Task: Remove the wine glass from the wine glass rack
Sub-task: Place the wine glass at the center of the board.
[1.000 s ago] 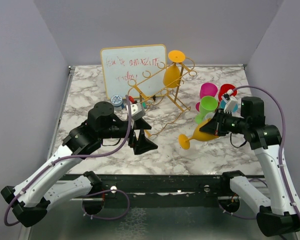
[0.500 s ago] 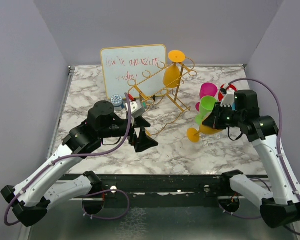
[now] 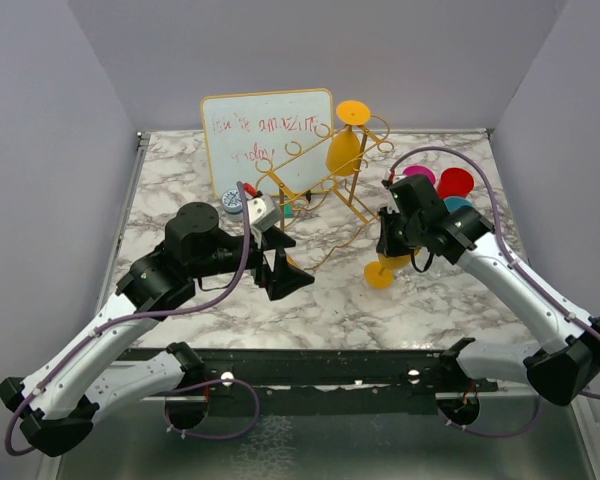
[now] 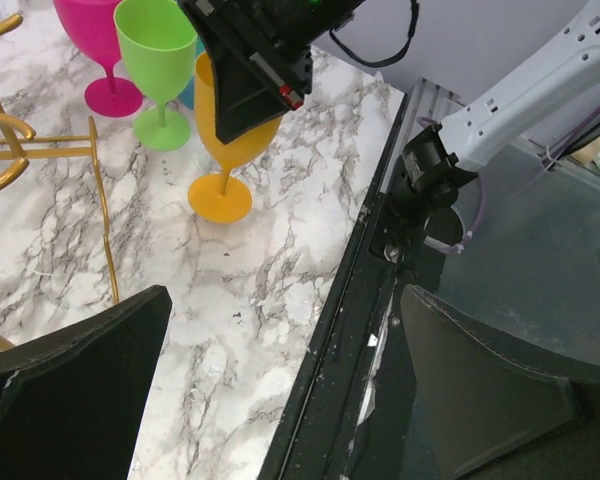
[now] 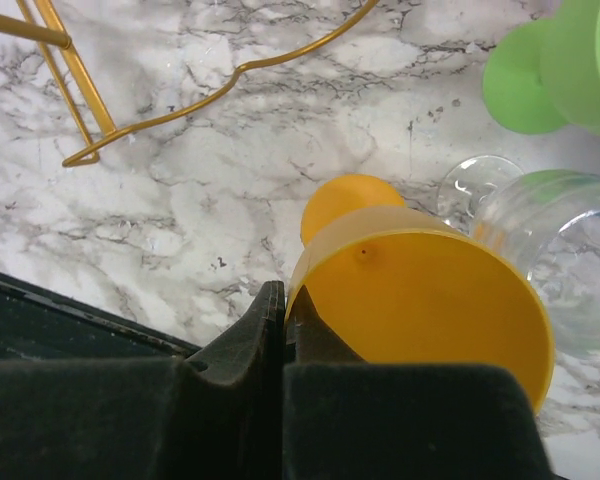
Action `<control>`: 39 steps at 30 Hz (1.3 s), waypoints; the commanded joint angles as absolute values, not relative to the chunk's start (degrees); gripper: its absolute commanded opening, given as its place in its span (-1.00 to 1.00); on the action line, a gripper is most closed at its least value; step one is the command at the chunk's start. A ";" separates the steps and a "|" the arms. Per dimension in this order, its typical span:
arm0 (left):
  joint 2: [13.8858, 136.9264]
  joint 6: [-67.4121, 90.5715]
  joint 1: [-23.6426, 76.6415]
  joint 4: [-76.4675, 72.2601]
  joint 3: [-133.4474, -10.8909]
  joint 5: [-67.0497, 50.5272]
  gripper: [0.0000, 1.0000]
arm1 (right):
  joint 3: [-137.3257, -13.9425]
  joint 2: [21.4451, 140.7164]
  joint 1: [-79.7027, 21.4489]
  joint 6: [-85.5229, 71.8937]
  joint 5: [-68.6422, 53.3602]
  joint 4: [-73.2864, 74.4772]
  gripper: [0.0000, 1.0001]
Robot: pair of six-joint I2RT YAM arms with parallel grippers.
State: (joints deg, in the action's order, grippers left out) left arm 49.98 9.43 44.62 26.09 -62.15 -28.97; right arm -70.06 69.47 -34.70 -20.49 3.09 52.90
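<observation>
The gold wire wine glass rack (image 3: 318, 182) stands mid-table; its foot rail (image 5: 80, 90) and a thin leg (image 4: 102, 215) show in the wrist views. One orange wine glass (image 3: 342, 150) hangs upside down on it. Another orange wine glass (image 3: 380, 273) stands upright off the rack to its right, its foot on or just above the marble. My right gripper (image 3: 393, 243) is shut on this glass (image 5: 430, 300), pinching the rim (image 5: 283, 300). The left wrist view shows it too (image 4: 225, 150). My left gripper (image 3: 280, 265) is open and holds nothing (image 4: 280, 390), left of the rack's front.
A whiteboard (image 3: 268, 140) leans behind the rack with a small roll (image 3: 233, 202) at its foot. Green (image 4: 160, 50), pink (image 4: 90, 30), red (image 3: 456, 183) and clear (image 5: 550, 250) glasses cluster right of the held glass. The table's black front edge (image 4: 350, 270) lies beneath my left gripper.
My right arm has swung the orange glass from lying tilted to upright and carried it left, closer to the rack. The left arm has barely moved.
</observation>
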 commanded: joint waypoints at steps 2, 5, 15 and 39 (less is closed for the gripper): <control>46.93 10.85 44.56 26.95 -63.69 -25.66 0.98 | -69.10 71.81 -35.28 -20.43 6.25 47.05 -0.99; 46.51 10.98 44.56 27.24 -64.19 -25.23 0.98 | -68.42 73.16 -35.24 -20.14 6.16 44.86 -0.99; 46.43 11.84 44.56 27.33 -64.67 -23.82 0.98 | -67.81 79.38 -35.33 -16.25 9.18 42.08 -0.90; 52.44 7.78 44.56 33.29 -75.66 -21.55 0.98 | -73.66 73.55 -35.46 -15.84 -1.05 46.52 -0.07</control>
State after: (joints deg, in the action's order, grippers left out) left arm 49.65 10.72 44.62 30.41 -68.82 -23.03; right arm -70.50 77.78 -34.96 -15.14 2.44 44.62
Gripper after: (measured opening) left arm 0.988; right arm 0.450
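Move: The orange wine glass, still pinched at the rim by the right hand, hangs over its spot on the board, which is some 6 cm ahead, 1 cm to the right and 20 cm below. From that spot, the clear glass stands about 7 cm to the right and 2 cm farther out, the green glass 7 cm right and 8 cm out, and the rack's near base bar 8 cm left and 2 cm out. From the left hand the spot is roughly 14 cm ahead, 16 cm right and 33 cm down. The orange glass is carried forward about 4 cm and lowered 5 cm by the right hand, the descent steepening until the foot meets the board. There the hand stays while its fingers open to nearly half and let go of the rim, then backs upward 2.5 cm, drifting a little left. The empty left hand, wide open, rises about 3.5 cm clear of the work. ##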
